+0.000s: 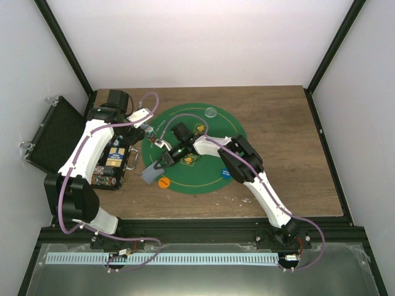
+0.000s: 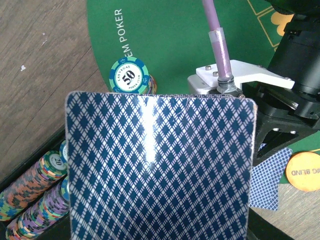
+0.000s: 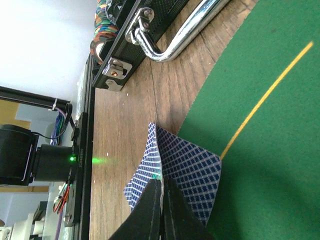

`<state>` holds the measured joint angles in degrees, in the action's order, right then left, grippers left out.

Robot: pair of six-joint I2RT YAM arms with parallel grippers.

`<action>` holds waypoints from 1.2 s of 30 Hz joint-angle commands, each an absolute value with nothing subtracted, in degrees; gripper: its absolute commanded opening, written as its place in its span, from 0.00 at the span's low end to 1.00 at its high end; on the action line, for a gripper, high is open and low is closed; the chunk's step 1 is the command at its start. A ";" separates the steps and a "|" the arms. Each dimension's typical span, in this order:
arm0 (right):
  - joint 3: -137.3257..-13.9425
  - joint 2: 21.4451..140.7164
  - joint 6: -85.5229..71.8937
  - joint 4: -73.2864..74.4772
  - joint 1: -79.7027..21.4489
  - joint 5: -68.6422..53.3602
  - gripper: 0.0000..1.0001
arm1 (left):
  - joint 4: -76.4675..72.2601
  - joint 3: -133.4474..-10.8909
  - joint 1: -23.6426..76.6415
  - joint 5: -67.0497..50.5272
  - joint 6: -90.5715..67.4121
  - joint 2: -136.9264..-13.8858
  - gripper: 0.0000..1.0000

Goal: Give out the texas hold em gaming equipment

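A blue-backed playing card fills the left wrist view. It is held roughly flat in my left gripper, and it hides the fingers. My right gripper is shut on two fanned blue-backed cards low over the left edge of the green mat. The same cards show in the top view. An orange disc lies on the mat just right of them. On the mat's right side lies a blue disc, and a clear disc lies at the far rim.
An open black case stands at the left, its tray holding rows of poker chips. The chrome handle faces the mat. A green and blue "50" chip sits on the mat's edge. Bare wood lies to the right.
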<state>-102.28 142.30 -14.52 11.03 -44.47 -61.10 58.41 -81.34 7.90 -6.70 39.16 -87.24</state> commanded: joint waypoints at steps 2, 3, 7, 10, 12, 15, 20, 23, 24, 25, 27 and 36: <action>-102.30 140.38 -12.44 13.79 -45.36 -63.38 0.01 | 58.08 -82.20 7.80 -7.49 39.13 -86.40 0.47; -102.37 140.43 -12.28 13.92 -45.37 -63.52 0.01 | 58.09 -82.14 7.82 -7.54 39.19 -86.41 0.47; -102.76 140.36 -11.77 14.61 -45.42 -61.86 0.06 | 58.10 -82.11 7.82 -7.56 39.29 -86.49 0.47; -103.78 140.38 -11.16 16.34 -45.37 -59.23 0.22 | 58.18 -82.11 7.83 -7.73 39.37 -86.51 0.47; -104.28 140.36 -11.01 16.87 -45.40 -57.59 0.32 | 58.18 -82.03 7.82 -7.84 39.37 -86.48 0.47; -104.82 140.36 -10.90 17.35 -45.35 -54.49 0.41 | 58.27 -81.90 7.82 -8.15 39.55 -86.48 0.47; -104.83 137.31 -10.28 17.30 -45.44 -48.92 0.52 | 58.29 -81.66 7.85 -8.26 39.64 -86.48 0.47; -104.97 136.64 -9.34 17.38 -45.44 -46.53 0.58 | 58.27 -81.74 7.82 -8.26 39.64 -86.48 0.48; -105.25 136.63 -8.94 17.55 -45.44 -46.28 0.60 | 58.27 -81.75 7.82 -8.26 39.64 -86.48 0.48; -105.68 136.73 -8.69 17.95 -45.44 -46.29 0.61 | 58.35 -81.75 7.88 -8.28 39.64 -86.48 0.48; -106.43 136.99 -8.26 18.71 -45.44 -46.94 0.63 | 58.30 -81.77 7.77 -8.36 39.72 -86.55 0.48; -106.60 133.64 -6.02 19.13 -45.83 -42.99 0.71 | 58.62 -81.81 7.82 -8.34 39.82 -86.50 0.48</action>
<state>-104.60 138.17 -8.12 18.17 -45.32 -46.89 58.46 -81.34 7.90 -7.62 39.29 -87.24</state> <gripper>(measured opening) 0.694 0.479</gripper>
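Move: The right hand pinches a playing card by its edge just over the card already dealt, whose middle lies about 3 cm back, 2 cm to the left and some 2 cm below. The big blind disc is roughly 6 cm back and 2 cm to the right of this hand, and the case handle about 10 cm left and 2 cm ahead. From the left hand, waiting with the deck, the dealt card lies some 11 cm back, 2 cm right and 17 cm below. The right hand eases barely half a centimetre back and left over the dealt card, then spreads its shut fingers to about two thirds open and lets go of the held card on top of it. Still opening, the hand draws forward about 3 cm, away from the big blind disc, and rises a little over 1 cm, while the wrist turns some 15 degrees so that the fingertips point more steeply down and less back towards the base. ##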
